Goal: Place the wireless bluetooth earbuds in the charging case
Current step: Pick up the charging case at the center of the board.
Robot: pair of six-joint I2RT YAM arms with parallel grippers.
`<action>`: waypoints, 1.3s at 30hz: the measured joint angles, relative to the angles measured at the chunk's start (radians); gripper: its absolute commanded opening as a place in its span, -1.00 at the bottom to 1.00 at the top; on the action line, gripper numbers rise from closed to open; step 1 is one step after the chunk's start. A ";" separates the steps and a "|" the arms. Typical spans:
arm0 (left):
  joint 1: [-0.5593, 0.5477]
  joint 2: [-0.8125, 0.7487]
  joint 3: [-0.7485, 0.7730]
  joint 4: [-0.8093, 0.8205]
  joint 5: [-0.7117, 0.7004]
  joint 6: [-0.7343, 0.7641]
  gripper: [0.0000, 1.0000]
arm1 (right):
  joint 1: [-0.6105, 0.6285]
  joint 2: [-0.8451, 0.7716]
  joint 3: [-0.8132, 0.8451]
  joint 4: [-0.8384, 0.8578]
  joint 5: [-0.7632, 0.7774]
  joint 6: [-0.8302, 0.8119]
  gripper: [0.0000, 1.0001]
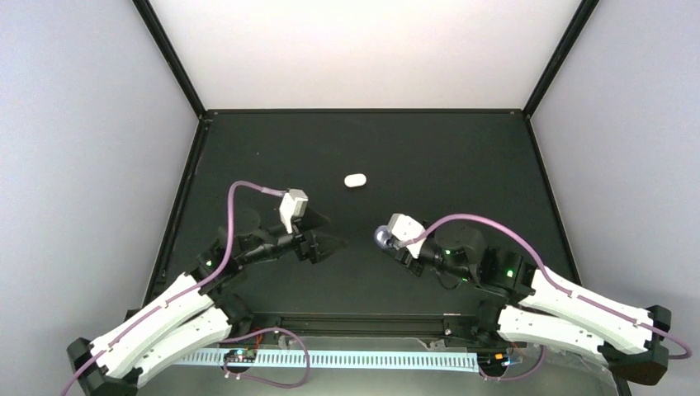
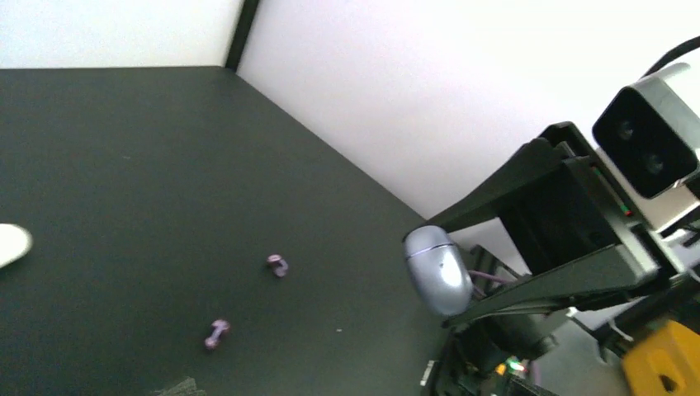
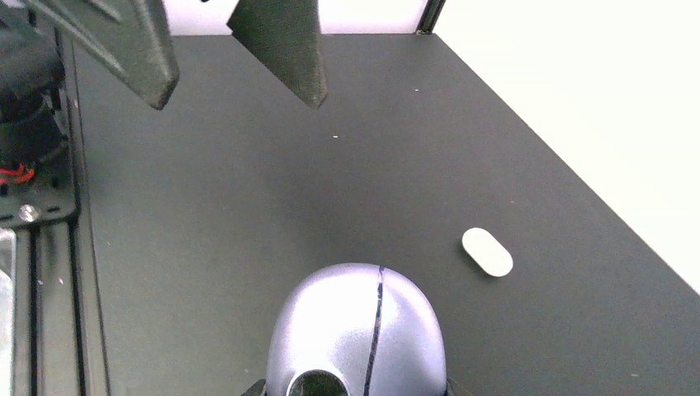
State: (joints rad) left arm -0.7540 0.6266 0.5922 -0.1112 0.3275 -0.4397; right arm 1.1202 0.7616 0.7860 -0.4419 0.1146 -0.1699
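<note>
A lavender charging case (image 3: 359,326) with its lid seam closed is held off the table, with my right gripper (image 3: 357,389) shut on it. From the left wrist view the case (image 2: 435,262) sits between the right gripper's (image 2: 440,276) two black fingers. Two purple earbuds (image 2: 278,265) (image 2: 216,333) lie apart on the black table, left of that case. My left gripper (image 1: 337,232) stands open and empty, facing the right gripper (image 1: 385,240) across a short gap. Its two dark fingers (image 3: 142,49) hang wide apart at the top of the right wrist view.
A small white oval case (image 1: 355,180) lies shut on the black table (image 1: 462,165) beyond both grippers, also in the right wrist view (image 3: 487,252). White walls close in the table on three sides. A black rail (image 3: 49,247) runs along the near edge.
</note>
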 measured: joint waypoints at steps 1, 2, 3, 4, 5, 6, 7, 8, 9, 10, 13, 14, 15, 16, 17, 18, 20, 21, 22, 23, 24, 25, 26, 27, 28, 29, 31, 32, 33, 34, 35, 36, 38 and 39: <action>0.000 0.024 0.005 0.019 0.026 -0.006 0.90 | 0.000 -0.013 -0.003 -0.010 0.003 -0.017 -0.48; 0.000 0.055 0.014 0.039 0.055 -0.011 0.85 | 0.002 -0.026 -0.006 -0.020 0.009 -0.036 -0.48; 0.000 0.093 0.028 0.058 0.085 -0.018 0.82 | 0.002 -0.035 -0.008 -0.026 0.016 -0.052 -0.48; 0.000 0.121 0.041 0.071 0.105 -0.025 0.77 | 0.004 -0.042 -0.008 -0.031 0.022 -0.066 -0.48; -0.004 0.158 0.056 0.084 0.124 -0.030 0.71 | 0.007 -0.047 -0.009 -0.032 0.031 -0.079 -0.48; -0.007 0.198 0.072 0.095 0.140 -0.037 0.64 | 0.013 -0.051 -0.010 -0.033 0.041 -0.091 -0.48; -0.010 0.232 0.087 0.101 0.153 -0.046 0.60 | 0.020 -0.055 -0.011 -0.032 0.050 -0.103 -0.48; -0.013 0.259 0.099 0.106 0.163 -0.055 0.57 | 0.031 -0.058 -0.014 -0.033 0.063 -0.116 -0.48; -0.017 0.285 0.113 0.109 0.174 -0.063 0.55 | 0.038 -0.060 -0.016 -0.033 0.071 -0.124 -0.48; -0.022 0.309 0.124 0.115 0.180 -0.070 0.53 | 0.046 -0.061 -0.018 -0.033 0.086 -0.135 -0.48; -0.040 0.360 0.148 0.134 0.197 -0.088 0.51 | 0.074 -0.060 -0.020 -0.033 0.137 -0.163 -0.48; -0.046 0.371 0.155 0.137 0.199 -0.092 0.50 | 0.081 -0.060 -0.020 -0.033 0.150 -0.169 -0.48; -0.052 0.378 0.159 0.141 0.201 -0.095 0.50 | 0.088 -0.061 -0.020 -0.032 0.166 -0.174 -0.48; -0.059 0.386 0.165 0.144 0.201 -0.096 0.50 | 0.095 -0.061 -0.020 -0.032 0.180 -0.181 -0.48; -0.066 0.393 0.172 0.144 0.202 -0.096 0.50 | 0.099 -0.060 -0.020 -0.032 0.193 -0.187 -0.48; -0.074 0.402 0.179 0.145 0.201 -0.095 0.49 | 0.105 -0.060 -0.020 -0.031 0.207 -0.192 -0.48; -0.089 0.417 0.192 0.146 0.201 -0.092 0.46 | 0.114 -0.060 -0.020 -0.029 0.230 -0.199 -0.48; -0.095 0.423 0.196 0.146 0.201 -0.091 0.44 | 0.118 -0.060 -0.020 -0.028 0.240 -0.203 -0.48; -0.100 0.430 0.198 0.147 0.201 -0.090 0.43 | 0.121 -0.058 -0.020 -0.026 0.246 -0.206 -0.49; -0.106 0.441 0.202 0.146 0.201 -0.090 0.41 | 0.124 -0.055 -0.020 -0.023 0.252 -0.209 -0.49; -0.109 0.449 0.204 0.147 0.201 -0.090 0.40 | 0.127 -0.049 -0.020 -0.019 0.258 -0.212 -0.49; -0.113 0.458 0.206 0.147 0.201 -0.090 0.37 | 0.130 -0.045 -0.020 -0.016 0.263 -0.214 -0.49; -0.116 0.466 0.207 0.148 0.200 -0.089 0.35 | 0.134 -0.040 -0.020 -0.014 0.267 -0.216 -0.49; -0.119 0.475 0.208 0.148 0.200 -0.087 0.32 | 0.138 -0.036 -0.020 -0.013 0.269 -0.217 -0.48; -0.120 0.481 0.209 0.148 0.199 -0.087 0.28 | 0.142 -0.032 -0.020 -0.011 0.270 -0.218 -0.48; -0.122 0.489 0.214 0.147 0.198 -0.086 0.24 | 0.146 -0.029 -0.020 -0.008 0.271 -0.218 -0.49; -0.124 0.503 0.224 0.147 0.197 -0.085 0.17 | 0.154 -0.025 -0.020 -0.006 0.272 -0.218 -0.49; -0.124 0.509 0.227 0.149 0.196 -0.087 0.13 | 0.159 -0.022 -0.020 -0.006 0.272 -0.218 -0.49; -0.125 0.513 0.231 0.150 0.197 -0.085 0.09 | 0.164 -0.020 -0.020 -0.006 0.272 -0.218 -0.49; -0.126 0.515 0.235 0.150 0.197 -0.085 0.05 | 0.167 -0.018 -0.020 -0.006 0.272 -0.219 -0.49; -0.126 0.518 0.237 0.151 0.197 -0.085 0.00 | 0.170 -0.017 -0.020 -0.005 0.272 -0.219 -0.49; -0.126 0.521 0.238 0.154 0.198 -0.085 -0.02 | 0.172 -0.016 -0.020 -0.004 0.272 -0.219 -0.49; -0.126 0.526 0.239 0.158 0.200 -0.086 -0.03 | 0.175 -0.015 -0.020 0.002 0.274 -0.221 -0.49; -0.126 0.528 0.239 0.161 0.201 -0.087 -0.03 | 0.176 -0.014 -0.020 0.002 0.276 -0.222 -0.49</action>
State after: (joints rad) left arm -0.8803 1.1549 0.8314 0.0494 0.5289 -0.5262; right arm 1.2964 0.7471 0.7662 -0.4397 0.3904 -0.3920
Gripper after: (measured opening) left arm 0.490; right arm 0.432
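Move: The purple-grey charging case is already held up in the right fingers, its middle about 1 cm ahead and 1 cm left of the right hand point. From the open left hand it lies some 11 cm right, 2 cm back and 2 cm lower. Far below on the board, the nearer earbud is roughly 10 cm ahead and 12 cm right of the left hand. The white case is about 25 cm ahead and 4 cm right. The left hand brings its open fingers around the lifted case, a fingertip seeming to reach its face by the end. It travels about 11 cm right, quick at first, then easing, while turning some 20 degrees clockwise and closing to about half open. The right hand keeps its grip nearly in place, rolling the case roughly 15 degrees. ##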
